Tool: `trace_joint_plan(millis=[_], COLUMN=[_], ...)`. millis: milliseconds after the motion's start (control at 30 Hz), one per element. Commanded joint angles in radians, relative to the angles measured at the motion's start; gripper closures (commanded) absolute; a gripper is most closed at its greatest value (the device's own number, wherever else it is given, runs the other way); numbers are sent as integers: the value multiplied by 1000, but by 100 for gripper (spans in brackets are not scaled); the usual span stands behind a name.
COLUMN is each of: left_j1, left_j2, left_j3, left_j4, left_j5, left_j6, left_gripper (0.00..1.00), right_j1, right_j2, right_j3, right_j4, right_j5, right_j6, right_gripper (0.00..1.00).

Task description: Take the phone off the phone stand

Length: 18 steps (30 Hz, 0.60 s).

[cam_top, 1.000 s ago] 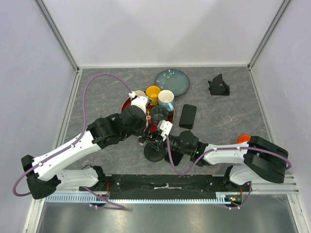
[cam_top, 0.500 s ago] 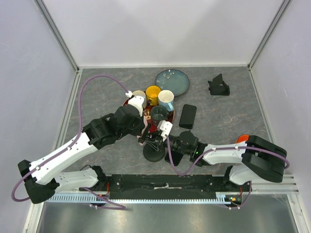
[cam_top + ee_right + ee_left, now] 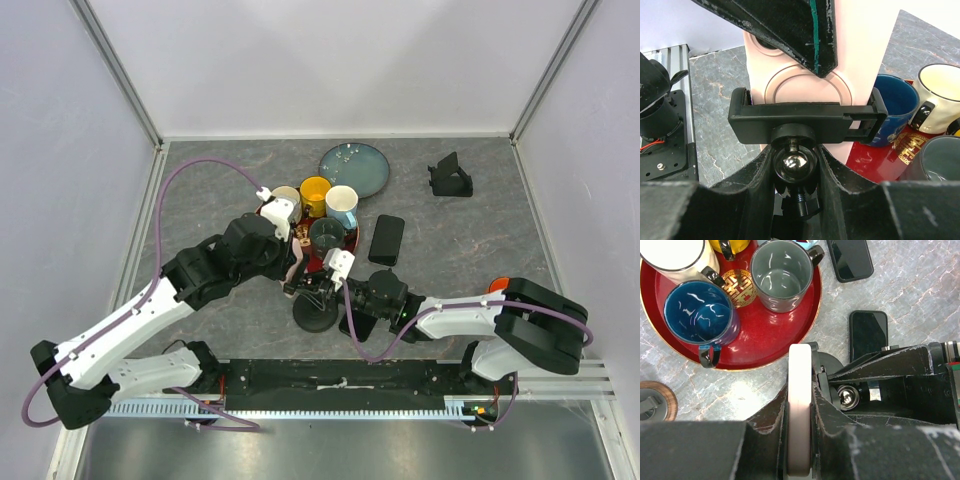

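Observation:
The phone (image 3: pixel 800 405) is pink and shows edge-on in the left wrist view. My left gripper (image 3: pixel 800 387) is shut on it, one finger on each face. In the right wrist view the phone (image 3: pixel 855 55) stands upright inside the black clamp of the phone stand (image 3: pixel 805 121). My right gripper (image 3: pixel 794 161) is shut on the stand's shiny ball joint (image 3: pixel 794 166) just below the clamp. From above, both grippers meet over the stand's round black base (image 3: pixel 316 317), the left gripper (image 3: pixel 288 256) from the left and the right gripper (image 3: pixel 335 298) from the right.
A red tray (image 3: pixel 740 367) with blue (image 3: pixel 697 312), grey (image 3: pixel 781 274) and cream mugs lies just beyond the stand. Two black phones (image 3: pixel 850 259) (image 3: pixel 868 332) lie flat nearby. A blue plate (image 3: pixel 354 168) and a second black stand (image 3: pixel 449 177) sit further back.
The left arm's wrist and forearm have shifted a little to the left while its gripper stays on the phone. The right arm and the stand have hardly moved.

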Motion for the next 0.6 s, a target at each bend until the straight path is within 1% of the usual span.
trace_joint_plan(millis=[0, 400, 567], left_j1=[82, 144, 165], left_j2=[-87, -149, -156], left_j3=[29, -32, -52], left_j4=[53, 110, 114], left_j5=[-232, -106, -77], left_j6=[205, 313, 313], left_gripper=[98, 98, 98], right_j1=[-9, -10, -12], right_j2=[22, 28, 30], right_j3=[-53, -50, -50], right_j4=[-113, -126, -129], right_j5=[41, 46, 42], right_j6=[16, 4, 7], right_gripper=[100, 100, 100])
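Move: The left hand already holds the pink phone edge-on. The stand's clamp, still gripping the phone, lies about 5 cm below that hand, some 2 cm to its right and 1 cm back. The blue mug stands roughly 6 cm left and 12 cm farther out, the grey mug about 7 cm right and 14 cm out, both some 15 cm lower. From the right hand, which grips the stand's neck, the clamp is about 5 cm up and 2 cm left, level fore and aft. The pinched phone comes out of the clamp's jaws as the left hand, after a brief strain with almost no travel, pulls away quickly leftward about 7 cm, with some 2.5 cm each of forward and up, its fingers tipping up roughly 15 degrees. The right hand keeps its grip on the stand's neck and shifts only about 1 cm forward and down. ##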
